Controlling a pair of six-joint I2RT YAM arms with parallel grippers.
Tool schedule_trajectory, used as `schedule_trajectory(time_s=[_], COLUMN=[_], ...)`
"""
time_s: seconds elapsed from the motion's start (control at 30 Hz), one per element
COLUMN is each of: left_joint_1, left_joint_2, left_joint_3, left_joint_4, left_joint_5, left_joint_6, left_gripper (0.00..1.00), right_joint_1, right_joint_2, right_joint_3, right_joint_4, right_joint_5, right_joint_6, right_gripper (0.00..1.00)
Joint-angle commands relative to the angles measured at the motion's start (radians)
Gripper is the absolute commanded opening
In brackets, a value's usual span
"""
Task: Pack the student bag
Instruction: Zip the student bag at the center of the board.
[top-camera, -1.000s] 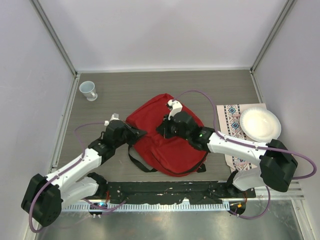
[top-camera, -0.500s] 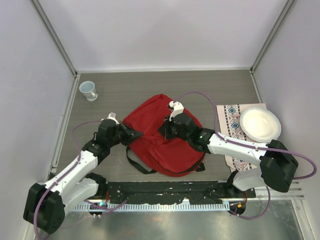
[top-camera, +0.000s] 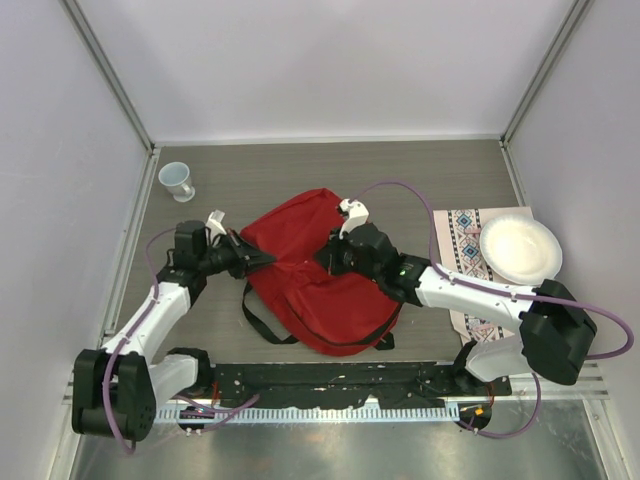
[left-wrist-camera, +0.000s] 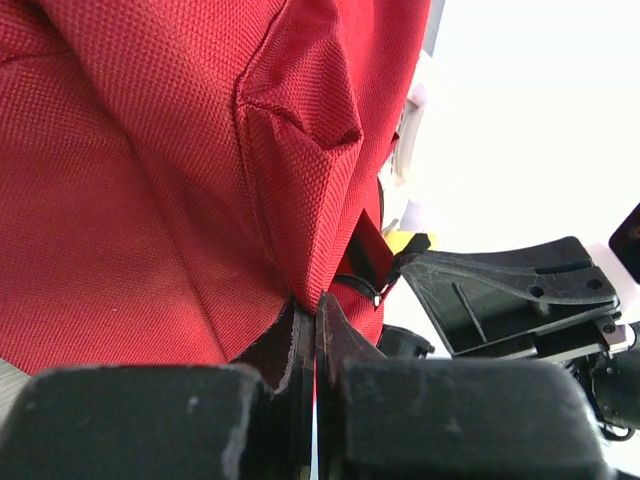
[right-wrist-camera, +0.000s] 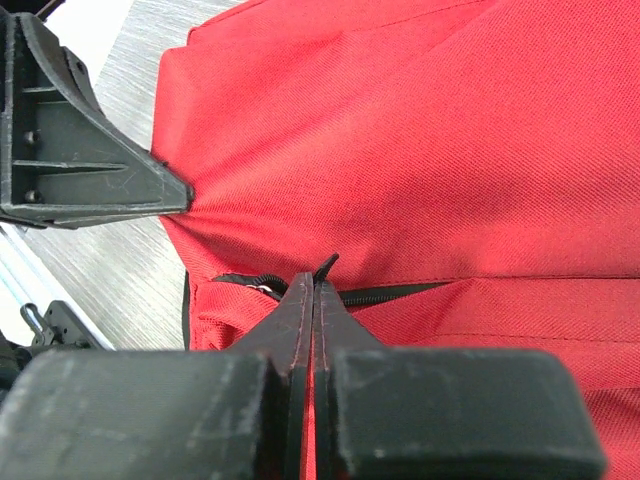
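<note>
The student bag (top-camera: 310, 285), a large red backpack, lies flat at the middle of the table. My left gripper (top-camera: 262, 258) is at its left edge, shut on a fold of red fabric (left-wrist-camera: 300, 200), which it draws into a peak. In the left wrist view the jaws (left-wrist-camera: 315, 308) press together with cloth between them. My right gripper (top-camera: 322, 258) is over the bag's upper middle, shut on the black zipper pull (right-wrist-camera: 326, 268) of the zipper line (right-wrist-camera: 390, 294). The left gripper's fingers (right-wrist-camera: 150, 190) show in the right wrist view, touching the bag's corner.
A white cup (top-camera: 178, 181) stands at the back left. A patterned cloth (top-camera: 462, 262) with a white plate (top-camera: 520, 249) on it lies at the right. Black straps (top-camera: 262, 325) trail from the bag toward the near edge.
My left arm has swung left and back, dragging the bag's left edge with it, so the bag is stretched leftward. The right gripper has barely moved.
</note>
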Motion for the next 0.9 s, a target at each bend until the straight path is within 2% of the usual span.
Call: schedule_trajectory(time_s=[0.0, 0.03, 0.07, 0.1, 0.17, 0.2, 0.27, 0.3, 0.4, 0.53, 0.63, 0.87], left_joint_1=[0.054, 0.054, 0.054, 0.054, 0.054, 0.054, 0.042, 0.030, -0.059, -0.244, -0.338, -0.430], left_joint_2=[0.036, 0.043, 0.050, 0.049, 0.038, 0.017, -0.019, -0.057, -0.115, -0.200, -0.212, -0.253], left_joint_3=[0.037, 0.031, 0.031, 0.034, 0.044, 0.049, 0.061, 0.066, 0.067, 0.040, 0.028, 0.052], left_joint_4=[-0.013, 0.010, 0.020, 0.024, 0.032, 0.029, -0.017, -0.049, -0.129, -0.132, -0.141, -0.313], left_joint_5=[0.105, 0.113, 0.124, 0.130, 0.131, 0.125, 0.095, 0.032, -0.086, -0.268, -0.374, -0.568], left_joint_6=[0.077, 0.071, 0.063, 0.059, 0.048, 0.034, 0.022, 0.020, -0.021, -0.153, -0.196, -0.239], left_gripper=[0.00, 0.03, 0.10, 0.28, 0.43, 0.55, 0.68, 0.72, 0.77, 0.77, 0.78, 0.77], right_joint_1=[-0.053, -0.053, -0.053, -0.052, -0.053, -0.052, -0.052, -0.052, -0.052, -0.053, -0.053, -0.052], right_joint_2=[-0.003, 0.002, 0.008, 0.013, 0.030, 0.034, 0.042, 0.045, 0.045, 0.042, 0.040, 0.023], right_joint_3=[0.021, 0.022, 0.022, 0.018, 0.011, 0.007, 0.004, 0.005, 0.010, 0.011, 0.013, 0.011], right_joint_4=[-0.031, -0.027, -0.019, -0.001, 0.018, 0.029, 0.033, 0.035, 0.033, 0.039, 0.039, 0.036], right_joint_5=[0.071, 0.025, 0.006, -0.010, -0.041, -0.040, -0.034, -0.032, -0.031, -0.031, -0.038, -0.035], right_joint_6=[-0.032, -0.028, -0.008, 0.001, 0.017, 0.028, 0.029, 0.029, 0.026, 0.026, 0.026, 0.020], right_gripper=[0.01, 0.01, 0.01, 0.01, 0.01, 0.01, 0.01, 0.01, 0.01, 0.01, 0.01, 0.01])
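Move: The left gripper starts pinched on a red fold at the bag's left edge. From it, the zip pull in the right gripper's closed fingers is about 10 cm to the right, 1 cm back and roughly level. The bag's middle is around 11 cm right, 4 cm back and 6 cm below. The shoulder strap loops some 13 cm back, 4 cm left and lower. The right gripper already has the zip pull between its fingertips, with that fold about 10 cm to its left and 1 cm ahead. Open the left fingers wide to let go of the red fold, then lift clear by about 3.5 cm while swinging some 5 cm right and 5 cm back over the bag, towards the right gripper; start sinking again at the end, fingers still open. Keep the right gripper pinched on the zip pull, settling about 1.5 cm lower. ##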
